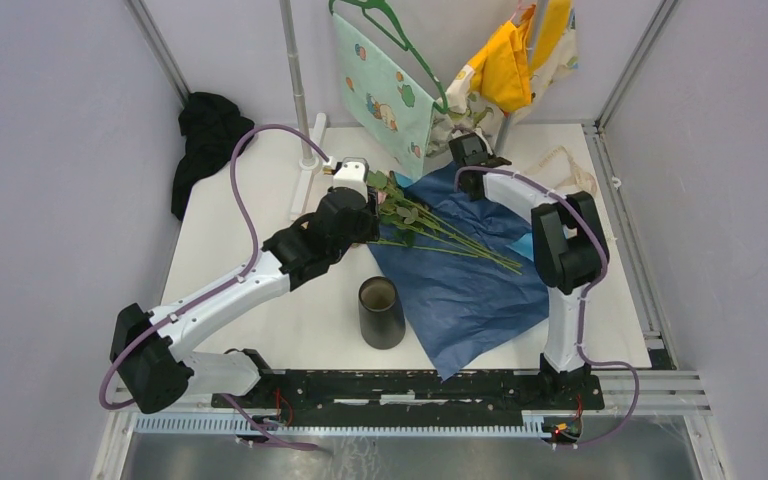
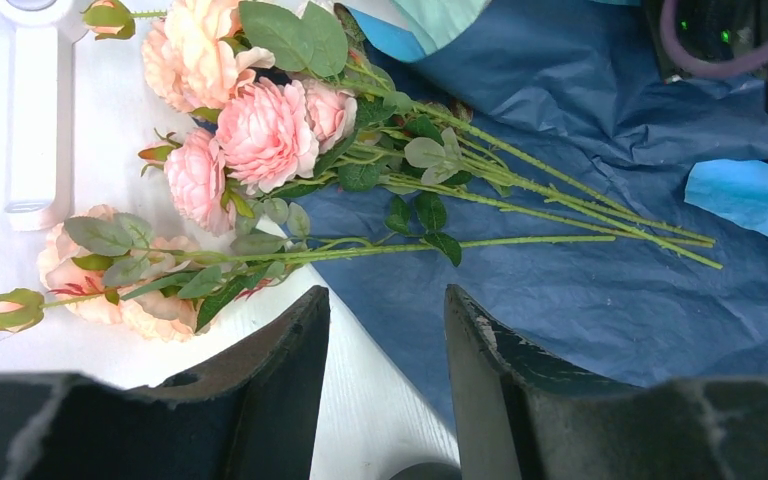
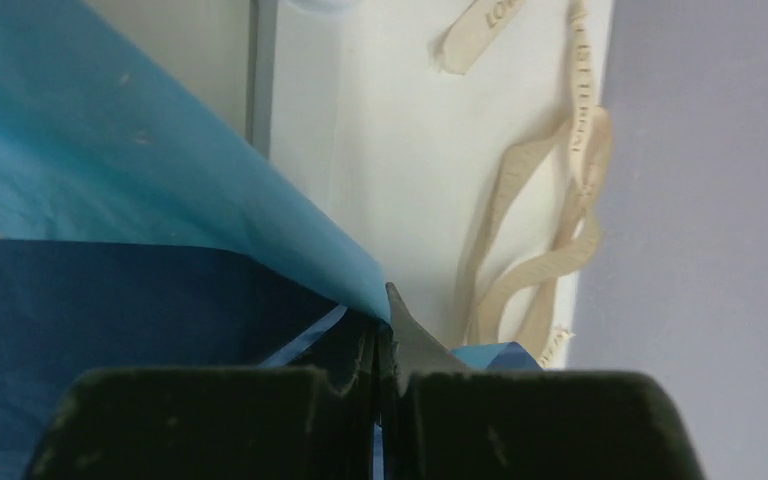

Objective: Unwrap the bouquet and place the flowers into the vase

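The flowers (image 1: 430, 235) lie unwrapped on the spread dark-blue paper (image 1: 460, 290), with pink and peach heads (image 2: 265, 130) to the left and thin green stems running right. My left gripper (image 1: 360, 235) hovers open over the stems' near side; in the left wrist view its jaws (image 2: 387, 305) hold nothing. My right gripper (image 1: 470, 150) is shut on the far edge of the wrapping paper (image 3: 160, 180), where the light-blue sheet lies over the dark-blue one. The black vase (image 1: 381, 311) stands upright just off the paper's near-left edge. The cream ribbon (image 3: 550, 230) lies loose by the right wall.
A black cloth heap (image 1: 208, 140) lies at the far left corner. A pale green patterned cloth (image 1: 390, 90) and a yellow cloth (image 1: 505, 65) hang at the back. A metal stand pole (image 1: 295, 80) rises from a white foot (image 2: 35, 130) beside the flower heads.
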Robot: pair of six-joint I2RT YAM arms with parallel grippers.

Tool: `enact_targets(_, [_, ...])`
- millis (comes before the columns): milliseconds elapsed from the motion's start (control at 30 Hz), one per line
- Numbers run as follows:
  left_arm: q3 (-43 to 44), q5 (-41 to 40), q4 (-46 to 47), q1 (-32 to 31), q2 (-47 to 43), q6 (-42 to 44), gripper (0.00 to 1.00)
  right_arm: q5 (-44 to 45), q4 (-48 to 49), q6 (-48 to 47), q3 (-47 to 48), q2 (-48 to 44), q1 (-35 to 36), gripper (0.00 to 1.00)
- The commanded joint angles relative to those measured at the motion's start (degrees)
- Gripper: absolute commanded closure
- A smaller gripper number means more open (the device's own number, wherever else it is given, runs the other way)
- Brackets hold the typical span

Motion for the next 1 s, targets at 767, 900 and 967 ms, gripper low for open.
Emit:
enact_targets(767, [2.4, -1.6, 1.7, 0.2, 2.5, -0.7, 0.48, -0.1, -3.6, 8.5, 7.0, -6.2, -12.6, 0.31])
enact_targets(900, [2.2, -1.6, 2.0, 0.2, 2.9, -1.3, 0.48, -3.6, 0.3, 9.0, -0.9, -15.5, -12.1, 0.28])
enact_targets(967, [2.3, -1.2, 2.3, 0.2, 3.0, -1.6, 0.46, -6.0, 4.1, 8.6, -5.7, -21.5, -11.0, 0.20])
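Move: The right hand, fingers shut on the far edge of the blue wrapping paper, is carrying it to the bare table at the far right, about 4 cm ahead, 6 cm right and 5 cm below. The ribbon lies some 6 cm back and 14 cm to its right; the middle of the flower stems is roughly 13 cm back and 10 cm to its left. From the left hand that landing spot is about 20 cm ahead, 31 cm right and 17 cm down. Forward, right and a little down, the right hand carries the pinched paper edge outward by about 4 cm each way, then slides on rightwards while its fingers open wide and let go. Turning some 15 degrees clockwise, it draws back about 5 cm towards its base and lifts away nearly 10 cm, fingers still open. ##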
